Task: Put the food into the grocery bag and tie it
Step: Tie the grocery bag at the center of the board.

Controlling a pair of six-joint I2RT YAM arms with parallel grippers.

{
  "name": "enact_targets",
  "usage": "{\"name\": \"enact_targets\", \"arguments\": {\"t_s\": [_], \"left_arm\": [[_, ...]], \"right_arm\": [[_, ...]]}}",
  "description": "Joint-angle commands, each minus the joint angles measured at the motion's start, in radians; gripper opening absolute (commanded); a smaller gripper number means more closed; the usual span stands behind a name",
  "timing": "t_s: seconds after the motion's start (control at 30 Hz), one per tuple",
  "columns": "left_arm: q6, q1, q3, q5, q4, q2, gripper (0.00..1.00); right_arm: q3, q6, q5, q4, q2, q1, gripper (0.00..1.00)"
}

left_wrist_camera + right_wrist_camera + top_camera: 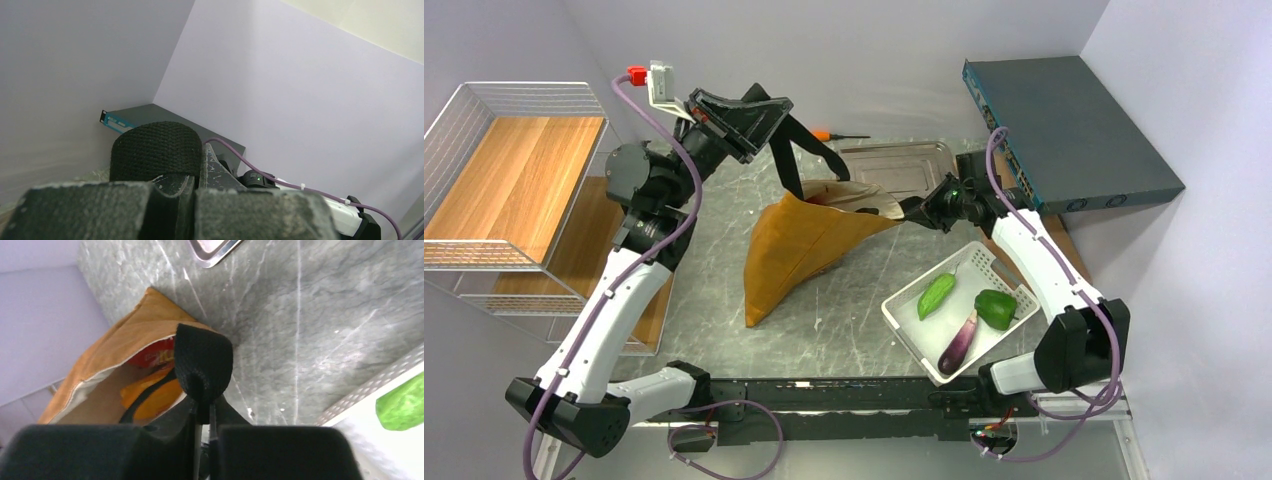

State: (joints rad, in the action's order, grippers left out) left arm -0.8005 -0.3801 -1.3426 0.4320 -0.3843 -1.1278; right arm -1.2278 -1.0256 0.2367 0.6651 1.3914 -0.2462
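The mustard grocery bag [809,245] is held upright over the grey table with its mouth upward. High above the bag's left side, my left gripper [769,125] is shut on one black strap [156,150], which loops over its fingers. At the right edge of the mouth, my right gripper [919,210] pinches the other black strap [204,362] between its closed jaws. The right wrist view looks into the bag [115,347], where food shows as a yellow snack packet [150,395] and a red one [150,356] against the pale lining.
A white basket [904,325] at the right front holds two green vegetables and a purple eggplant [959,343]. A metal tray [904,170] sits behind the bag, with an orange-handled tool [829,133] beside it. A wire shelf [514,180] stands left, a dark box [1064,130] back right.
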Motion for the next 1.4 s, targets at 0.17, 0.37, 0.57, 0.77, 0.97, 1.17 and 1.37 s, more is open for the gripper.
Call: {"name": "enact_targets", "arguments": {"t_s": [0.17, 0.37, 0.57, 0.77, 0.97, 1.17, 1.37], "left_arm": [[-0.019, 0.0, 0.001, -0.014, -0.15, 0.025, 0.0], [0.031, 0.0, 0.038, 0.026, -0.064, 0.044, 0.0], [0.103, 0.0, 0.141, -0.032, 0.058, 0.105, 0.0], [0.124, 0.0, 0.255, 0.011, 0.031, 0.039, 0.0], [0.063, -0.009, 0.23, 0.098, -0.073, -0.121, 0.0], [0.062, -0.02, 0.154, 0.194, -0.142, -0.265, 0.0], [0.092, -0.045, -0.016, 0.316, -0.127, -0.396, 0.0]], "right_arm": [[-0.165, -0.01, 0.096, -0.073, -0.04, -0.001, 0.0], [-0.101, -0.167, 0.304, -0.609, -0.159, 0.003, 0.0], [-0.055, -0.49, 0.413, -1.26, -0.132, -0.002, 0.0], [-0.173, -0.578, 0.509, -1.386, -0.019, -0.012, 0.0], [-0.208, -0.589, 0.525, -1.396, 0.008, -0.015, 0.0], [-0.2, -0.632, 0.52, -1.458, 0.017, -0.018, 0.0], [-0.233, -0.634, 0.55, -1.452, 0.053, -0.033, 0.0]]}}
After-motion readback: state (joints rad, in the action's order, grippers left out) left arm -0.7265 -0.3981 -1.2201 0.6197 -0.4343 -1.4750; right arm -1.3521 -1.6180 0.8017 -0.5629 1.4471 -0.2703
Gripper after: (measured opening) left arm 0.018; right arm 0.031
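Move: The black strap the right hand is closing on already lies between its fingers, with the orange bag's middle some 18 cm to this hand's left, 5 cm back and 6 cm lower. The metal tray is about 9 cm ahead, 2 cm left and 19 cm below; the vegetable basket is roughly 18 cm back, 10 cm right and 17 cm below. From the left hand, high up and holding the other strap, the right hand's strap lies about 22 cm right, 7 cm ahead and 36 cm below, and the bag's middle some 42 cm below, 4 cm right and 2 cm ahead. The right hand finishes shutting on its black strap and hoists it nearly 30 cm, drawing about 9 cm left towards the left hand, while its wrist swings round from pointing down and forward to pointing left and slightly up. Once that lift is under way, the left hand, still pinching its own strap, comes down close to 20 cm towards the bag's mouth while reaching forward and right, its raised fingers tipping nearer to level, so the two grippers end close together with the right one higher. ##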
